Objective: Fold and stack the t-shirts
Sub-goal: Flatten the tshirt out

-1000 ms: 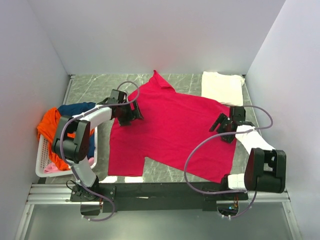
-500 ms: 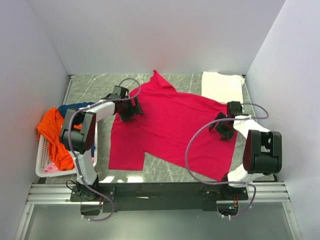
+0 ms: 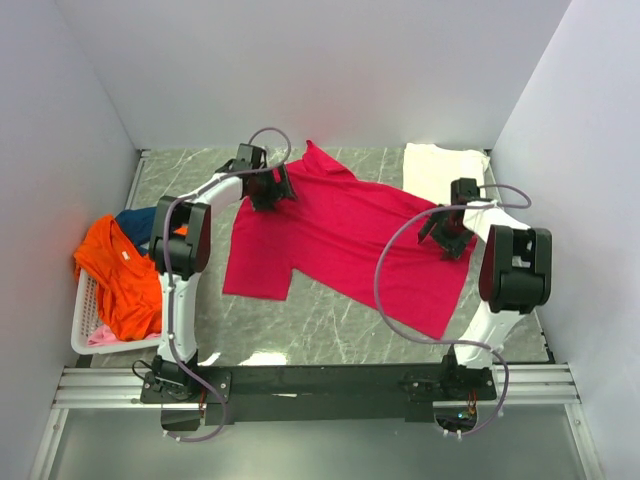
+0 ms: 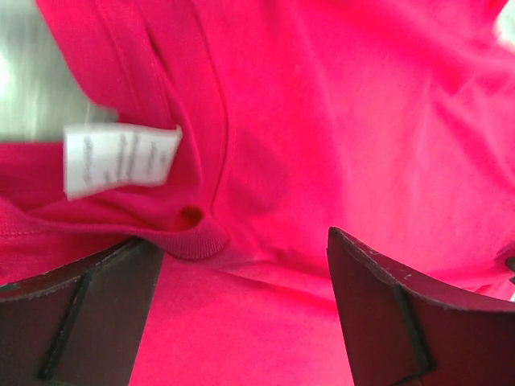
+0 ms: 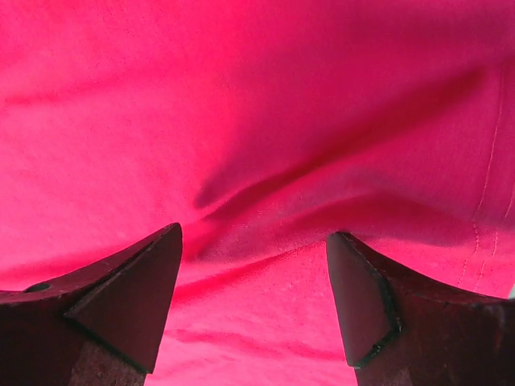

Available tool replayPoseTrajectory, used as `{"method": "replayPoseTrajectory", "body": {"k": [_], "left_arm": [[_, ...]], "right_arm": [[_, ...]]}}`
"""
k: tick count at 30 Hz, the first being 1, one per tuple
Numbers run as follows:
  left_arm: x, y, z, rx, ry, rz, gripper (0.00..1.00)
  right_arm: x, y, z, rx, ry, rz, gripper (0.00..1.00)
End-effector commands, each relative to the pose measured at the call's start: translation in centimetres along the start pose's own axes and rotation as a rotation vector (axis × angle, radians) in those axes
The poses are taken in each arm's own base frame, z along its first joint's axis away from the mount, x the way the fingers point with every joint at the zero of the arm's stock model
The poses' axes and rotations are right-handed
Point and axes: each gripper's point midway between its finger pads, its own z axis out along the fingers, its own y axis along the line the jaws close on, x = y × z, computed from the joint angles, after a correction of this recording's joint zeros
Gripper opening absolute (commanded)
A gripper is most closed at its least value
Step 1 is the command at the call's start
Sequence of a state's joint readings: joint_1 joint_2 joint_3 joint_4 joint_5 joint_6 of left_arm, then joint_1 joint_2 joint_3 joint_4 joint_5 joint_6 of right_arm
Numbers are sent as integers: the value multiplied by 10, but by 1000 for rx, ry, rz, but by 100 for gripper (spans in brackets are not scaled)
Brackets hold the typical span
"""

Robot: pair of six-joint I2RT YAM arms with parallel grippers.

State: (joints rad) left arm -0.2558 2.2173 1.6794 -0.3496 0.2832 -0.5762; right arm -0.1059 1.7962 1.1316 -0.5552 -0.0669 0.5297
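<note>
A crimson-pink t-shirt (image 3: pixel 340 240) lies spread on the marble table, neck to the left. My left gripper (image 3: pixel 270 189) is low over its collar, jaws wide apart. In the left wrist view the ribbed collar (image 4: pixel 193 238) and the white neck label (image 4: pixel 121 159) sit just ahead of the open left gripper (image 4: pixel 241 241). My right gripper (image 3: pixel 441 237) is down on the shirt's right part, and in its wrist view the open right gripper (image 5: pixel 256 235) straddles a soft crease of pink cloth. A folded cream-white t-shirt (image 3: pixel 445 172) rests at the back right.
A white slatted basket (image 3: pixel 88 322) stands at the left edge, holding an orange tee (image 3: pixel 120 280), a navy one (image 3: pixel 140 222) and a bit of pale pink (image 3: pixel 100 337). White walls enclose the table on three sides.
Both arms have stretched toward the back of the table. The pink shirt has slid that way with them, its hem now farther from the near edge.
</note>
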Motion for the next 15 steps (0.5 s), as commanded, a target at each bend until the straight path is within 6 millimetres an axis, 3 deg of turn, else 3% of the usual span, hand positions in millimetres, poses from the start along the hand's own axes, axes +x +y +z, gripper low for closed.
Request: {"method": "replayPoseTrajectory", "body": {"k": [1, 2, 4, 8, 10, 11, 13, 15], "left_arm": [[-4, 13, 26, -5, 32, 36, 89], [-18, 2, 26, 21, 8, 51, 89], [-20, 0, 36, 43, 21, 52, 89], [-46, -25, 32, 114, -33, 77, 89], [-59, -40, 20, 147, -64, 90, 89], [-73, -55, 4, 173, -102, 107, 89], [-85, -68, -14, 192, -145, 125, 89], [-100, -82, -47, 191, -210, 146, 89]], "right_arm": [[-15, -1, 7, 55, -13, -25, 79], [-25, 4, 4, 52, -34, -25, 79], [-30, 6, 6, 56, -31, -26, 79], [-47, 18, 1, 34, -50, -36, 79], [-50, 23, -1, 14, -55, -43, 79], [-53, 28, -4, -7, -62, -46, 79], [-54, 36, -10, -49, -64, -56, 79], [-55, 43, -18, -86, -70, -63, 79]]}}
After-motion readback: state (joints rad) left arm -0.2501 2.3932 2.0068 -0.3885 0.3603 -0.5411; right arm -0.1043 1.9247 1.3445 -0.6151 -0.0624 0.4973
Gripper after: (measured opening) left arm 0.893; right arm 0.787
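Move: Both open hands are already down on the red t-shirt. Its middle lies about 17 cm right of the left hand and 11 cm back, and roughly 24 cm left of the right hand, level with it. From the left hand, the peaked far corner is some 9 cm ahead and 9 cm right, the near sleeve about 19 cm back and 6 cm left. The white folded shirt lies around 18 cm ahead of the right hand, 1 cm right. Both open hands drag the red t-shirt forward about 5 cm, the left veering right, then both rise slightly. ##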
